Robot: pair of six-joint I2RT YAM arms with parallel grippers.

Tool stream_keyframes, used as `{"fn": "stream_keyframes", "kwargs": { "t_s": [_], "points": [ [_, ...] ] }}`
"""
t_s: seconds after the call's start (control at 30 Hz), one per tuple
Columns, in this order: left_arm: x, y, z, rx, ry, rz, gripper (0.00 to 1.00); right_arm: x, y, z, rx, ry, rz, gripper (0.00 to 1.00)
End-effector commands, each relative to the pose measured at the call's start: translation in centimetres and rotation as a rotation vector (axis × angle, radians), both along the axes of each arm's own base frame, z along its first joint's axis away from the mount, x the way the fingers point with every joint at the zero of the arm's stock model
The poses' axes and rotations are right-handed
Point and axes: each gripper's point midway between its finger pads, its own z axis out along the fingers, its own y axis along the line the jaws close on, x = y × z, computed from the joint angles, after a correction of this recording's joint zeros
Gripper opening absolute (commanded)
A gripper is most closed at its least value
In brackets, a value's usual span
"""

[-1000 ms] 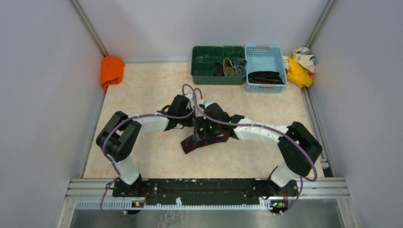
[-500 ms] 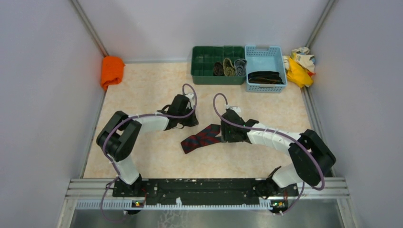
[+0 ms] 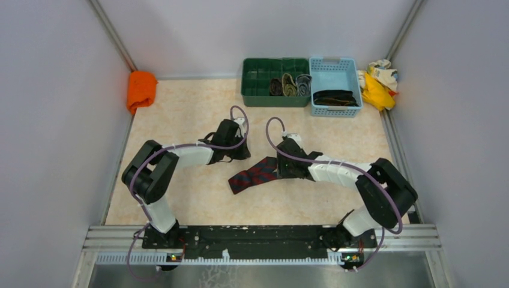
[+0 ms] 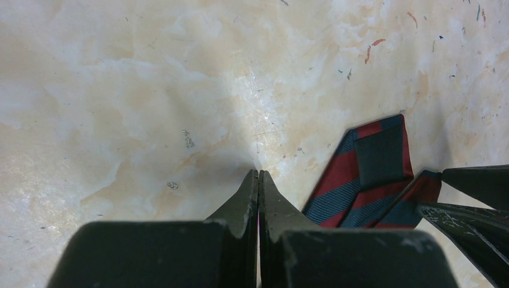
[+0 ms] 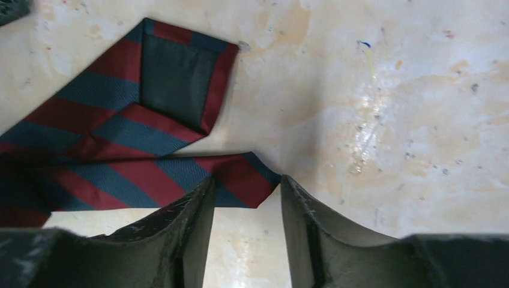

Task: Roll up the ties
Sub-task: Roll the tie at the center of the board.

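A dark red tie with navy stripes (image 3: 255,173) lies folded on the pale table, its two ends side by side. The narrow pointed end (image 5: 240,180) lies on the table right at the fingertips of my right gripper (image 5: 246,179), whose jaws stand apart around it without pinching it. The wide end (image 5: 174,78) lies just beyond, lining side up. My left gripper (image 4: 259,174) is shut on nothing, low over bare table just left of the tie (image 4: 360,180). In the top view the left gripper (image 3: 243,153) and the right gripper (image 3: 277,169) flank the tie's far end.
A green bin (image 3: 258,99) at the back holds rolled ties (image 3: 289,86). Beside it a blue basket (image 3: 334,109) holds dark ties (image 3: 334,97). An orange cloth (image 3: 141,89) sits at the back left, yellow and cream rags (image 3: 378,84) at the back right.
My right arm has pulled back to the right from over the tie's middle to its right end, and its jaws have narrowed. The left arm has not moved.
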Motion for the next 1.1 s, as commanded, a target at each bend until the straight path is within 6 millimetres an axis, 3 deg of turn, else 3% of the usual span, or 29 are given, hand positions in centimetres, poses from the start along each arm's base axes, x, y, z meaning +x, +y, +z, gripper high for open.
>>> {"fn": "stream_keyframes", "kwargs": {
  "t_s": [0.0,0.2,0.4,0.8,1.07],
  "points": [
    [-0.5,0.6,-1.3,0.030,0.030,-0.006,0.00,-0.1,1.7,-1.3,0.059,0.051,0.019,0.40],
    [-0.4,0.8,-1.4,0.030,0.035,-0.004,0.00,-0.1,2.1,-1.9,0.059,0.073,0.034,0.21],
    [-0.4,0.7,-1.5,0.024,0.040,-0.006,0.00,0.8,2.2,-0.1,0.062,0.019,0.049,0.00],
    [-0.3,0.8,-1.6,0.025,0.042,-0.004,0.00,3.6,4.2,5.9,0.117,-0.126,0.105,0.00],
    [-0.2,0.7,-1.4,0.016,0.043,-0.008,0.00,5.5,4.6,5.4,0.053,-0.133,0.109,0.00]
  ]
}}
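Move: The tie's loose end lies between the right gripper's half-open fingers, with the place to grip about 2 cm left, 1 cm ahead and 1 cm below. The tie's folded far end, dark lining up, lies some 5 cm left and 4 cm ahead; the shut left gripper waits about 13 cm left and 7 cm ahead. From the left hand, the loose end lies roughly 11 cm right, 7 cm back and 1 cm below. Slide the right gripper low over the board, about 3 cm left and slightly forward along the tie's loose end, shutting the fingers on the cloth as you go. Pinch it fully shut, pause briefly, then lift nearly 5 cm while easing forward and left towards the folded end, the fingertips tipping slightly forward and up. ##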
